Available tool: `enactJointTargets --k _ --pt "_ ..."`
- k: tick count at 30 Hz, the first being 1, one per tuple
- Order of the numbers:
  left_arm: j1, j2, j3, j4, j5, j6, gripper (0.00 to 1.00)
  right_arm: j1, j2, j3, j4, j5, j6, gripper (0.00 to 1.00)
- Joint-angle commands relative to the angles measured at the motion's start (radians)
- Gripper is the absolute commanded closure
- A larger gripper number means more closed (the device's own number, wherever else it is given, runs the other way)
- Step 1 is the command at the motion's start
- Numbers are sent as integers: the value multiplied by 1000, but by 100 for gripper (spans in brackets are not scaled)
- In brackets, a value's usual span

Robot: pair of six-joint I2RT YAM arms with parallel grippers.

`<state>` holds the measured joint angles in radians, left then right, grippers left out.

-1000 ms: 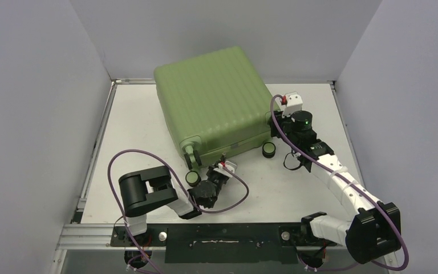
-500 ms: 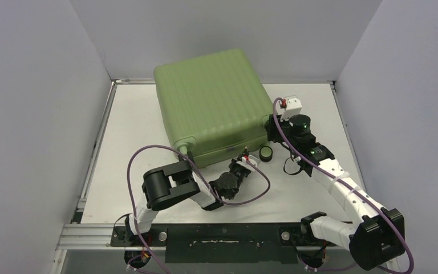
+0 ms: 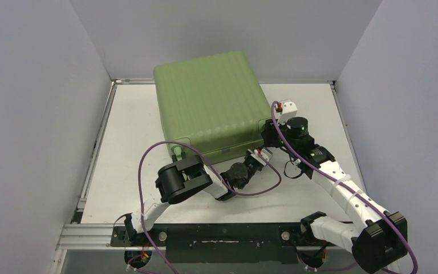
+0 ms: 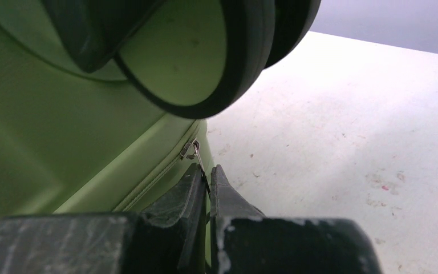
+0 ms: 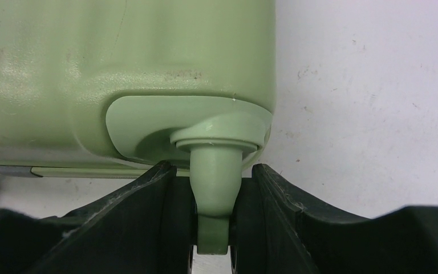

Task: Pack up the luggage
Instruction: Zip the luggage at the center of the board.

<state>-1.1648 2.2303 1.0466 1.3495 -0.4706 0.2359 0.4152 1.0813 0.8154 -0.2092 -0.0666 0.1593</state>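
The luggage (image 3: pixel 208 103), a light-green ribbed suitcase, lies flat and closed on the white table (image 3: pixel 131 142). My left gripper (image 3: pixel 256 157) is at its near right corner, just under a black wheel with a green hub (image 4: pixel 205 57). In the left wrist view the left gripper (image 4: pixel 208 174) is shut on the thin metal zipper pull (image 4: pixel 197 155) of the side zipper. My right gripper (image 3: pixel 269 130) is at the suitcase's right corner. In the right wrist view the right gripper (image 5: pixel 213 169) is shut on a caster, its pads pressing the twin black wheels on either side of the green wheel stem (image 5: pixel 215 165).
Grey walls enclose the table on three sides. A metal rail (image 3: pixel 100 142) runs along the table's left edge. Purple cables (image 3: pixel 148 165) loop from both arms over the near part of the table.
My left arm has swung right along the suitcase's near edge, carrying the zipper pull to the right corner. The right gripper kept its hold on the caster and shifted slightly left.
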Motion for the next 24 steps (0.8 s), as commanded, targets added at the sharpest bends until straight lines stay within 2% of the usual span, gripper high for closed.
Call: enactJointTargets --k 1,7,16,18,21,22,24 --pt "-66 49 90 -59 392 -80 100 88 36 -22 -75 -341 83 100" --pt "-62 100 169 -90 447 -100 100 94 51 -28 -32 -433 138 100" --pt "-44 142 234 -75 470 -164 99 99 70 -51 -7 -476 160 100" --pt "-42 120 201 -75 471 -163 84 100 67 -47 -16 -468 160 100" --pt "-41 57 96 -16 434 -164 52 99 50 -34 -36 -431 153 100" --pt "-41 33 54 7 420 -169 45 100 46 -27 -43 -421 152 100" --pt "-47 -29 -31 30 387 -164 36 101 40 -15 -51 -409 151 100"
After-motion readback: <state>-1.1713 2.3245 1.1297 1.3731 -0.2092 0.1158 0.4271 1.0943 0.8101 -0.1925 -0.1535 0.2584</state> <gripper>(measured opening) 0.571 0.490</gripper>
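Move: Just ahead of the left fingers, which already hold the zipper pull's cord, the zipper slider lies about 3 cm forward and 1 cm left, nearly at their height. The suitcase's near right corner is roughly 6 cm ahead and 3 cm right, and the near right wheel sits about 7 cm above, 1 cm left. The right hand already grips that wheel between its pads; from there the slider is some 7 cm below, 1 cm forward and 1 cm left. Drawing the pull along the near side towards the right corner, the left hand creeps right about 3 cm, slightly forward, while the right hand keeps its grip on the wheel and nearly stands. Then the left fingers open wide, let go of the pull, and that hand swings back and further right about 5 cm, turning clockwise, as the right hand shifts some 2 cm left. ##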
